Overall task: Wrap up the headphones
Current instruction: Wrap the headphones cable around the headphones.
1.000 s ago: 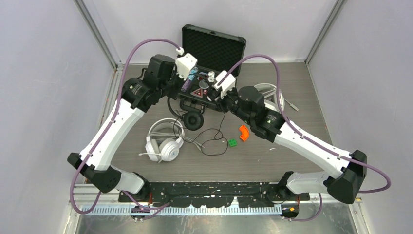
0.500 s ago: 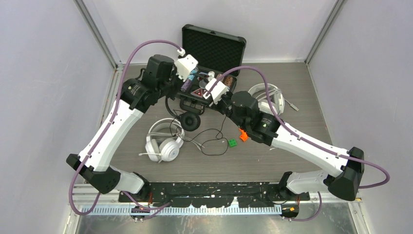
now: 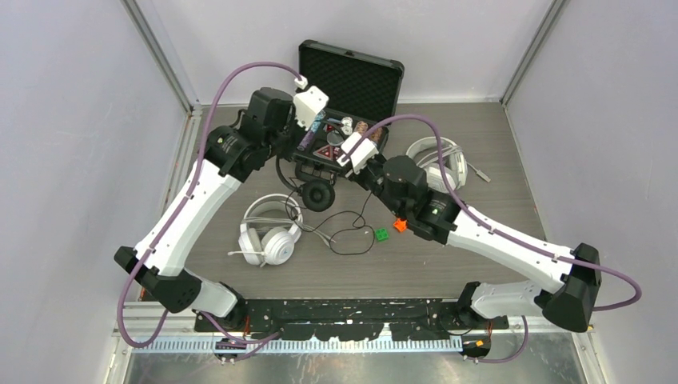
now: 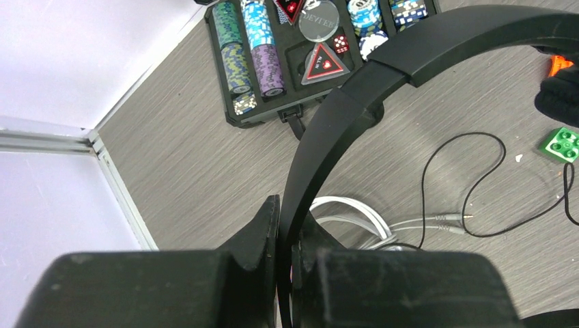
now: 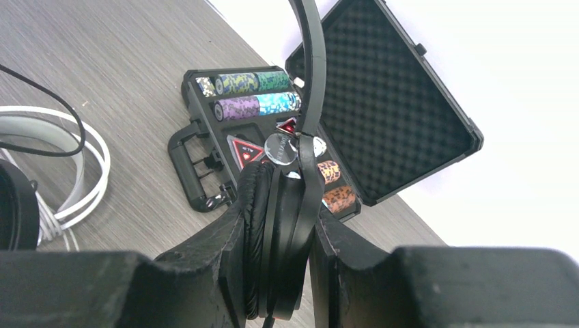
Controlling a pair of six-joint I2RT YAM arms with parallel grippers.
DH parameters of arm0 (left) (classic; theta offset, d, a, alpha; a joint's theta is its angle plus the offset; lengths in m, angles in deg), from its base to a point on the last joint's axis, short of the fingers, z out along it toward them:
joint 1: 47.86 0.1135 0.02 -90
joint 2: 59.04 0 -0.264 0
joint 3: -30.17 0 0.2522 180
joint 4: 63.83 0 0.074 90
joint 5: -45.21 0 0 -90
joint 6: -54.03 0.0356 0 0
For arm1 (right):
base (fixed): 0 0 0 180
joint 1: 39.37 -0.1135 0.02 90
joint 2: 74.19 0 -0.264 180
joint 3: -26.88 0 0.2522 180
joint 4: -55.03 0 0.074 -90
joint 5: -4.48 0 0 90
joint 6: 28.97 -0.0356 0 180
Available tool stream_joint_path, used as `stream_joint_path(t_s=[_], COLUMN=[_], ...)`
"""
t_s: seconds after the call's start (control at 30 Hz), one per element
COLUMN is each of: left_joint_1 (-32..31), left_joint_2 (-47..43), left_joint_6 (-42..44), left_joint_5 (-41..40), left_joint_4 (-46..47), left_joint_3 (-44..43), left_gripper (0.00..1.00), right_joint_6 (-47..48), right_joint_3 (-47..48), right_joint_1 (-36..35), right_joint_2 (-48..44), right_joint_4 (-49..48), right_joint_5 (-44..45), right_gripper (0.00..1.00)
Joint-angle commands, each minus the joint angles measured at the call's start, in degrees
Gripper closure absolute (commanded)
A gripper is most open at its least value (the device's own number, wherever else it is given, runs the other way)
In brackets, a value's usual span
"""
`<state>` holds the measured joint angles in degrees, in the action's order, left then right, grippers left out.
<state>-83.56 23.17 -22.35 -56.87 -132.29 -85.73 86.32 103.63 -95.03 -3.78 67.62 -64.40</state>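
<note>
The black headphones [image 3: 318, 194] hang between both arms just in front of the poker case. My left gripper [image 4: 287, 229] is shut on their thin black headband [image 4: 410, 55]. My right gripper [image 5: 278, 253] is shut on one black ear cup [image 5: 273, 205], and the headband rises from it. The other ear cup hangs in the air well above the table. Their thin black cable [image 3: 345, 232] lies in loops on the table. One white pair of headphones [image 3: 268, 234] lies to the front left. Another white pair [image 3: 438, 158] lies at the right, partly behind my right arm.
An open black case [image 3: 352, 76] with poker chips [image 4: 252, 55] stands at the back, right behind the grippers. A green brick [image 3: 383, 235] and an orange piece [image 3: 399, 226] lie beside my right arm. Metal frame rails [image 3: 188, 152] border the table's left side.
My right arm has turned slightly with the ear cup in its grip and now covers most of the orange piece. The left arm has shifted slightly, still gripping the headband.
</note>
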Motion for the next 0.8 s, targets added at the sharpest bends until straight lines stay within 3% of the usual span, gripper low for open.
stream_joint_path(t_s=[0.0, 0.2, 0.5, 0.77], left_joint_1=[-0.77, -0.77, -0.80, -0.82], left_joint_2=[-1.42, -2.47, -2.81, -0.55], left_joint_6=[-3.49, -6.09, -10.75, -18.01], left_joint_5=[-4.65, -9.04, -8.94, -4.69], left_joint_4=[7.63, 10.61, 14.52, 10.84], left_joint_3=[-1.76, -3.61, -7.54, -19.42], left_gripper=[1.00, 1.00, 1.00, 1.00], right_joint_6=[-2.66, -11.47, -24.48, -22.37], right_joint_3=[-2.25, -4.67, -7.53, -19.07], right_joint_1=[-2.78, -2.68, -2.62, -2.65], right_joint_2=[-5.99, -14.09, -22.90, -26.09], right_joint_4=[-3.75, -2.65, -2.45, -14.75], right_joint_5=[-7.50, -7.75, -8.57, -8.93], right_gripper=[0.67, 0.43, 0.36, 0.34])
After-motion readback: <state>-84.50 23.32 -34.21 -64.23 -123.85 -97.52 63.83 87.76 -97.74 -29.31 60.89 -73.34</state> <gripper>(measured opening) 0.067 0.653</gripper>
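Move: My left hand grips the black headphones' headband. Its target, the ear cup, sits between my right fingers, some 13 cm to the right of my left hand and about level with it. The other cup hangs about 10 cm back, 5 cm right and 8 cm below my left hand. From my right hand the chip case lies roughly 19 cm ahead, 10 cm left and 30 cm below; the green block is 8 cm back, 8 cm right, on the table. I open my right fingers and let go of the ear cup, backing that hand about 9 cm towards me and a little right, first rising some 8 cm, then sinking about half of that again as its left side rolls up some 30 degrees. My left hand keeps its pinch on the headband and lifts it about 11 cm, tipping its fingers up and rolling its right side upward. ##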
